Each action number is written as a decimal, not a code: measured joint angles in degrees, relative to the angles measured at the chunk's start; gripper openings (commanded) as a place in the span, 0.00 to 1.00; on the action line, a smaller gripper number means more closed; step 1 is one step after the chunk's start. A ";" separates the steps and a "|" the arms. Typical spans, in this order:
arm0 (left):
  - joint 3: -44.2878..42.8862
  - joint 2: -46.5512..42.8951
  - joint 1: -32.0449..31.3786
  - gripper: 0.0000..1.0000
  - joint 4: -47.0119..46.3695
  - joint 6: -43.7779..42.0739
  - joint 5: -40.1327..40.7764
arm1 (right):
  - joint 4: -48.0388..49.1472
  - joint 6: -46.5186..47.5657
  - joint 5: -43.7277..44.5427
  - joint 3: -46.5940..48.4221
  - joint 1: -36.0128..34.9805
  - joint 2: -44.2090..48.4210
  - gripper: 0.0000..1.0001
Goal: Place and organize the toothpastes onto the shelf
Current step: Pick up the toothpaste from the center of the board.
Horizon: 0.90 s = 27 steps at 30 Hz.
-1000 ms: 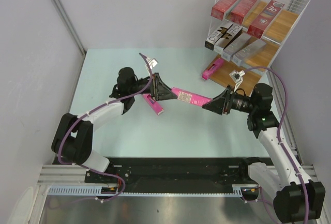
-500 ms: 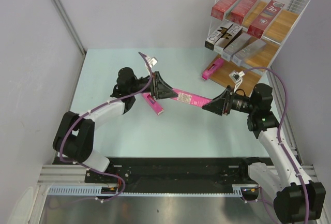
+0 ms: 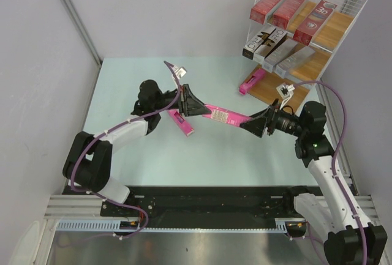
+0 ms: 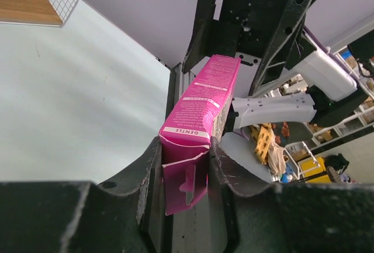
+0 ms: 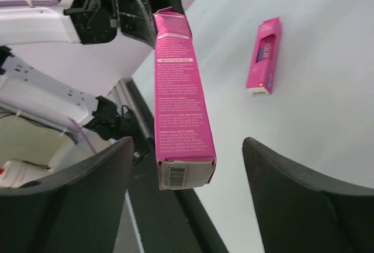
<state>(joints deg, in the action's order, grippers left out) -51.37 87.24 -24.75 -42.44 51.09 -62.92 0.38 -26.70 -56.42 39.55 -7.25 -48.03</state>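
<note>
My left gripper (image 3: 195, 107) is shut on one end of a bright pink toothpaste carton (image 3: 223, 116) and holds it level above the table. In the left wrist view the carton (image 4: 201, 107) sits clamped between the fingers (image 4: 149, 171). My right gripper (image 3: 257, 123) is open. Its jaws stand wide on either side of the carton's other end (image 5: 178, 101) without touching it. A second pink carton (image 3: 182, 124) lies on the table under the left gripper and also shows in the right wrist view (image 5: 264, 56). A third pink carton (image 3: 251, 82) lies on the bottom board of the shelf (image 3: 343, 8).
Three dark red cartons (image 3: 288, 7) lie on the shelf's top board and three silver-grey ones (image 3: 278, 49) on the middle board. The pale green table (image 3: 135, 81) is walled by grey panels at left and back. A black rail runs along the near edge.
My left gripper has shifted slightly right with the pink carton. My right arm has drawn back a little to the right, its jaws still round the carton's end.
</note>
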 measured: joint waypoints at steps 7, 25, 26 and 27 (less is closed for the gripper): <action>1.92 0.07 -0.09 0.00 -5.25 3.93 4.24 | -5.90 0.50 14.32 1.03 0.15 4.39 1.00; 11.37 3.85 -11.52 0.00 -7.37 16.37 38.77 | -20.37 -5.44 62.79 3.10 0.24 22.86 1.00; 11.37 4.48 -12.46 0.00 -7.08 16.76 40.61 | -20.79 -6.01 64.76 3.21 0.24 23.26 1.00; 11.37 5.18 -13.22 0.00 -6.73 17.09 42.32 | -21.35 -6.51 66.71 3.23 0.24 23.56 1.00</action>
<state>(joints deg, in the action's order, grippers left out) -40.01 92.42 -37.98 -49.17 68.18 -20.60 -20.97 -33.21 10.28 42.78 -7.01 -24.47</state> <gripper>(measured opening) 0.331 0.995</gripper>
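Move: The pink toothpaste in the left fingers is bound for the lower shelf board, whose free part lies about 27 cm ahead, 33 cm to the right and 25 cm below. On that board's left edge a shelved toothpaste sits some 32 cm ahead and 24 cm right. The last toothpaste lies on the table, roughly 11 cm ahead and 13 cm left. From the right hand, already off the box, the free board is about 31 cm ahead and 16 cm right. The toothpaste stays pinched by its left end while the left hand, after a slight rise, carries it down about 8 cm, with smaller parts right and forward towards the lower shelf, swinging its free end forward some 30 degrees and rolling. The right hand, fingers spreading fully, sweeps right away from it, turning sharply clockwise to point forward and rising a little. ##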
